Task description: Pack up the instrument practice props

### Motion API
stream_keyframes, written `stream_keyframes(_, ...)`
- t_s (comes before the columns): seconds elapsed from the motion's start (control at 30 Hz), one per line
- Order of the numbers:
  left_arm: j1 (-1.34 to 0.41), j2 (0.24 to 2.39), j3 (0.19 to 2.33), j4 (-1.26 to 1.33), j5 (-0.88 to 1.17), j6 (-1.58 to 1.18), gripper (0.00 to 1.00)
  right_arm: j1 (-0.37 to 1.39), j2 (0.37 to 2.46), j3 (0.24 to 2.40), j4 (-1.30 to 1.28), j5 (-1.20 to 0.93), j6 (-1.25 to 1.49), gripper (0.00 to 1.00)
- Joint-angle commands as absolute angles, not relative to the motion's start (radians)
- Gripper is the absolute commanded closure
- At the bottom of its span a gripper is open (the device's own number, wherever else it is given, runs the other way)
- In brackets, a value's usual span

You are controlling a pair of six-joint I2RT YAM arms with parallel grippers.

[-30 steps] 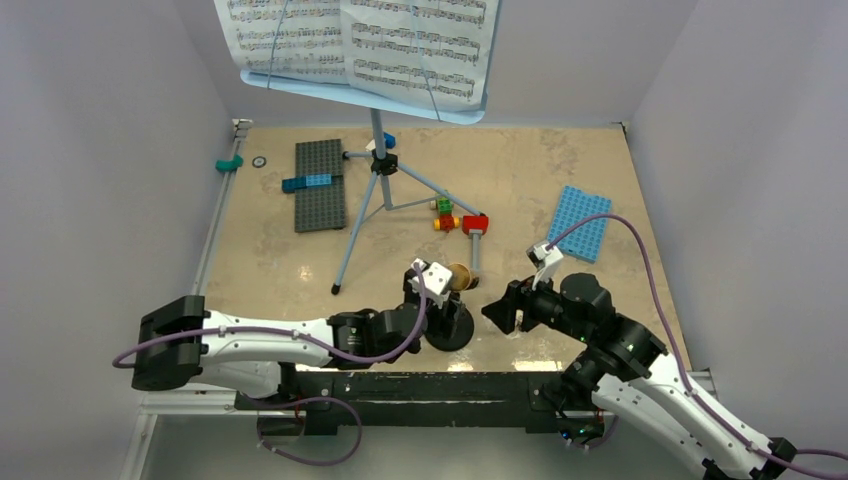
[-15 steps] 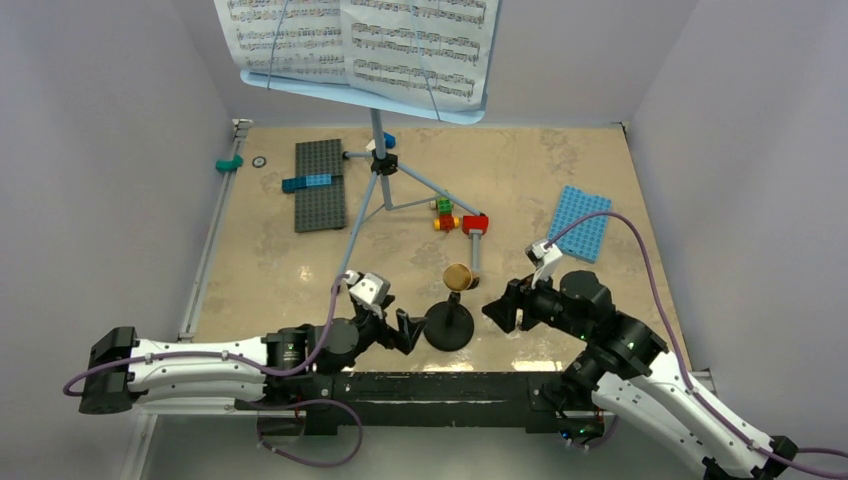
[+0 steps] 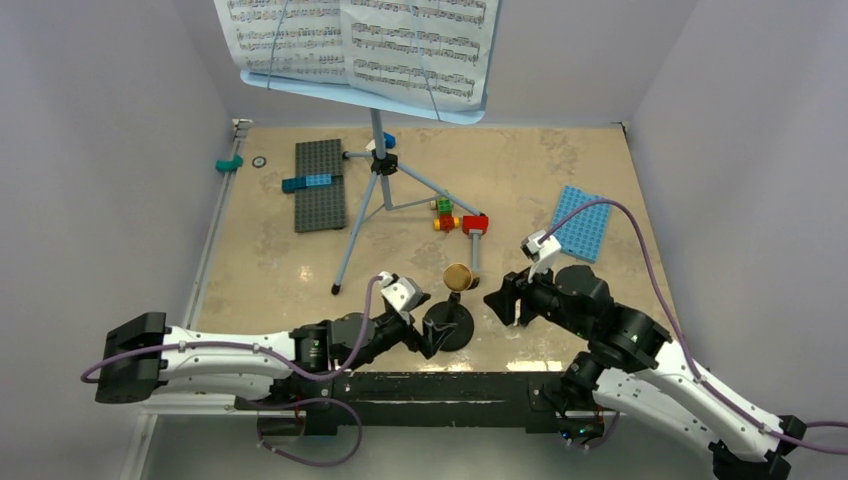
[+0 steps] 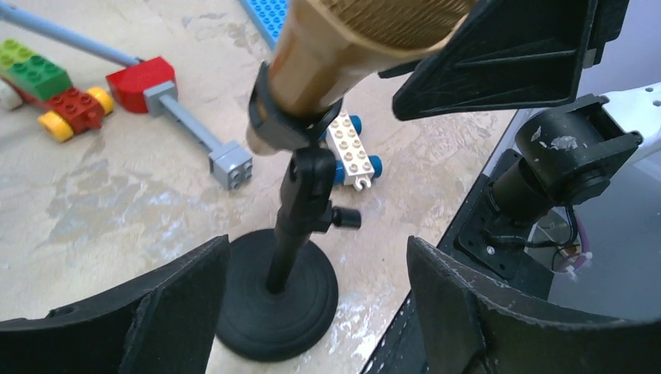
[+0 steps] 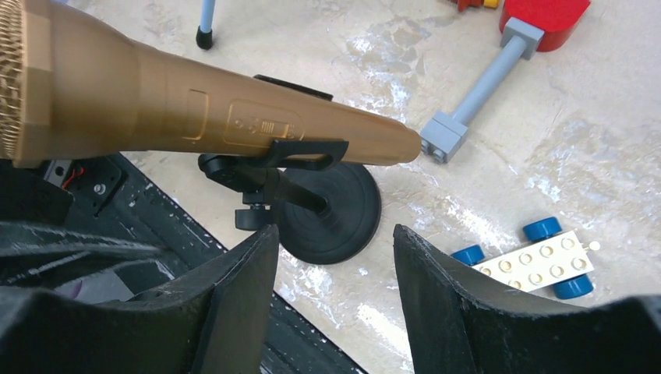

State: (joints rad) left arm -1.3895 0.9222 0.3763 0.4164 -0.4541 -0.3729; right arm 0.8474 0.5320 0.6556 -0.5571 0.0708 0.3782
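Note:
The gold-brown toy microphone (image 3: 459,277) sits clipped in the small black mic stand (image 3: 448,327) near the table's front edge. My left gripper (image 3: 425,338) is open, raised above the table at the left of the stand, its jaws pointing toward the stem without touching it. From the right, my right gripper (image 3: 500,302) is open and empty, a short way from the microphone (image 5: 195,109). The light-blue tripod music stand (image 3: 380,165) stands at the back, with white sheet-music pages (image 3: 360,40) on its tray.
A grey baseplate (image 3: 320,185) with blue bricks lies back left, a blue baseplate (image 3: 580,222) at the right. Coloured bricks (image 3: 445,215) and a red brick on a grey rod (image 3: 475,232) lie behind the microphone. A white wheeled brick (image 5: 538,261) lies under my right gripper.
My left gripper let go of the mic stand, drew back to the left and has come in again beside the stem. My right gripper has edged closer to the microphone.

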Motion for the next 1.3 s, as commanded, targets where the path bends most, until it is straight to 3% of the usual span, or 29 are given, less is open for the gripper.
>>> stream_keyframes(0.0,-1.39,1.024,0.438,0.646,-0.428,-0.249,0.18,0.874,0.556,0.728,-0.577,0.154,0.338,0.4)
stream_keyframes(0.7,-1.388,1.231,0.493,0.765,-0.552,-0.179,0.55,0.899,0.525,0.687,-0.472,0.15,0.283,0.41)
stream_keyframes(1.07,-1.388,1.272,0.5,0.7,-0.612,-0.199,0.99,0.96,0.489,0.623,-0.322,0.182,0.189,0.4)
stream_keyframes(1.27,-1.388,1.262,0.486,0.636,-0.627,-0.232,1.0,1.122,0.493,0.556,-0.171,0.331,0.045,0.4)
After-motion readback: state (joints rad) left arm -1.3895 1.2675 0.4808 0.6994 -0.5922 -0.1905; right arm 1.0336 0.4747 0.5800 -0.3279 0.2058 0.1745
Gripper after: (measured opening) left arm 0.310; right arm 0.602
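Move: Just ahead and to the right of the left hand, about 4 cm each way and level with it, stands the neck joint of the microphone stand. Its round base is some 13 cm beneath that joint, the microphone about 5 cm above it, and the toy hammer lies 21 cm ahead and 10 cm right of the hand on the table. From the right hand the microphone is roughly 4 cm ahead, 7 cm left and 4 cm up; the stand's neck is 3 cm ahead, 8 cm left and slightly lower. Closing on the stand, the left hand slides right, then forward, some 5 cm in all at nearly the same height, tipping its fingers up about 10 degrees as they shut and pinch the neck joint under the microphone. Meanwhile the right hand rises nearly 3 cm, then also swings left towards the microphone, its still part-open fingers tilting upward. ##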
